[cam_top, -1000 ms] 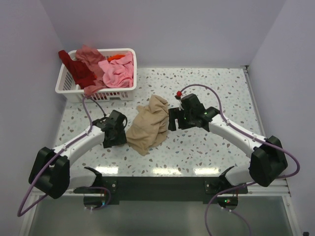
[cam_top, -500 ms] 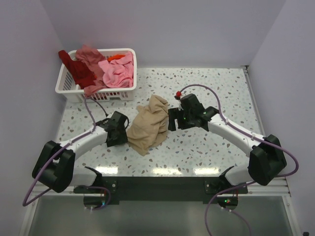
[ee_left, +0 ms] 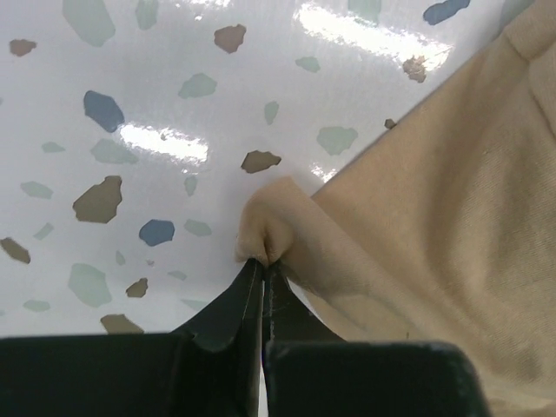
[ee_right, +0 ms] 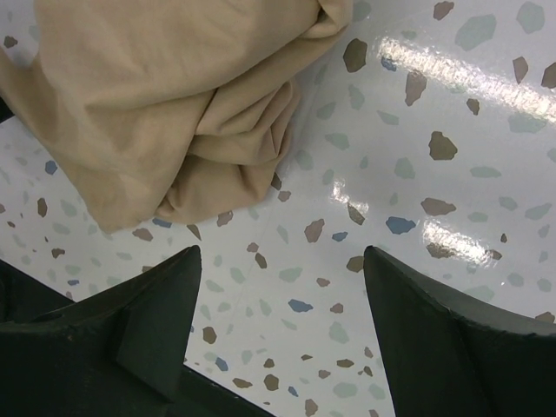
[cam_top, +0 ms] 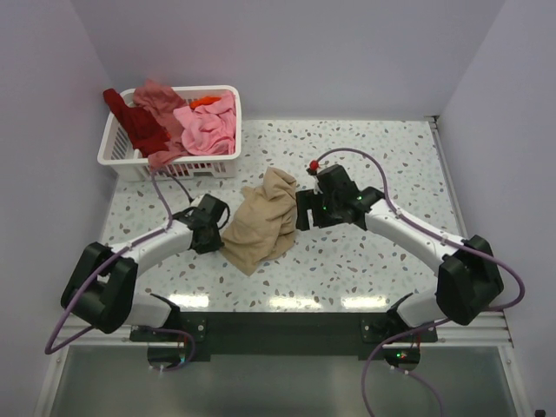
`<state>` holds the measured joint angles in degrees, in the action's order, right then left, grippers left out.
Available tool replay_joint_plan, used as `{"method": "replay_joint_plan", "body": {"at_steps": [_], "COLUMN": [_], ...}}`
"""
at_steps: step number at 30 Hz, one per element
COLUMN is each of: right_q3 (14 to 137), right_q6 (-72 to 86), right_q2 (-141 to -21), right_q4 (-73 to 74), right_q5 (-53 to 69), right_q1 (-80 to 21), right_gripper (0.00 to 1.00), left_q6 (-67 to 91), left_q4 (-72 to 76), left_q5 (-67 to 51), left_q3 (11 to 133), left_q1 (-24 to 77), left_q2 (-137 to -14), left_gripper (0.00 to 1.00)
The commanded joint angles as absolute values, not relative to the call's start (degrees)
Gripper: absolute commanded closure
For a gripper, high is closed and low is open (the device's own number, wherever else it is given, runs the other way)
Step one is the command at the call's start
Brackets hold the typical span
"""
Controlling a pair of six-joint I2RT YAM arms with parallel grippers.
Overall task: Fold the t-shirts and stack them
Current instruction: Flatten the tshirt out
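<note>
A crumpled tan t-shirt (cam_top: 263,220) lies in a heap mid-table. My left gripper (cam_top: 221,236) is at its left edge, shut on a pinched fold of the tan t-shirt (ee_left: 269,230); the black fingertips (ee_left: 248,282) meet with cloth bulging just past them. My right gripper (cam_top: 301,211) hovers open at the heap's right side, its fingers (ee_right: 165,287) spread wide over bare table, the tan t-shirt (ee_right: 165,104) lying just beyond them, untouched. More t-shirts, pink (cam_top: 208,126), salmon (cam_top: 158,97), dark red (cam_top: 137,123) and orange (cam_top: 205,101), are piled in the basket.
The white slatted basket (cam_top: 195,165) stands at the back left corner of the speckled table (cam_top: 382,165). Walls close in behind and on both sides. A salmon sleeve hangs over the basket's front rim.
My left gripper slid right to the tan t-shirt's left edge and closed on a fold of it. The right gripper stayed open in place.
</note>
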<state>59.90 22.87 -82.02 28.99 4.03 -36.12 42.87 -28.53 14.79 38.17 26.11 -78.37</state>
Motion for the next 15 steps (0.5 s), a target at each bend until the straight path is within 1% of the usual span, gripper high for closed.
{"method": "replay_joint_plan", "body": {"at_steps": [1, 7, 10, 15], "right_q3": [61.5, 60.1, 60.5, 61.0], "right_q6": [22.1, 22.9, 23.0, 24.3], "right_q2": [-83.4, -86.8, -89.3, -93.4], "right_q4": [28.0, 25.7, 24.3, 21.2], "right_q5": [4.0, 5.6, 5.8, 5.6], "right_q1": [-36.6, -38.7, -40.1, -40.6], "right_gripper": [0.22, 0.24, 0.25, 0.26], "left_q6": [42.7, 41.9, 40.1, 38.6], "left_q4": [-32.3, -40.8, -42.3, -44.7], "left_q5": [17.7, 21.3, 20.7, 19.1], "left_q3": [42.9, 55.5, 59.0, 61.1], "left_q1": [25.9, 23.8, 21.6, 19.0], "left_q2": [-77.6, -73.1, -72.1, -70.7], "left_gripper": [1.00, 1.00, 1.00, 1.00]}}
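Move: The left fingers are already shut on the t-shirt's left corner, down at the table. The shirt's middle lies about 10 cm to their right and 7 cm farther out, and the white basket's middle some 28 cm ahead and 12 cm to the left. For the open right hand, the shirt's right edge is about 4 cm left, 1 cm back and 11 cm below, while its bunched far end lies some 14 cm ahead and 6 cm left. Keeping its pinch on the t-shirt's corner, the left hand swings it up off the table by about 14 cm and forward by half as much, towards the basket, its fingertips tipping outward some 15 degrees. Meanwhile the right hand, still open, sinks about 5 cm and eases left, closing in on the shirt's right edge without visible contact. ##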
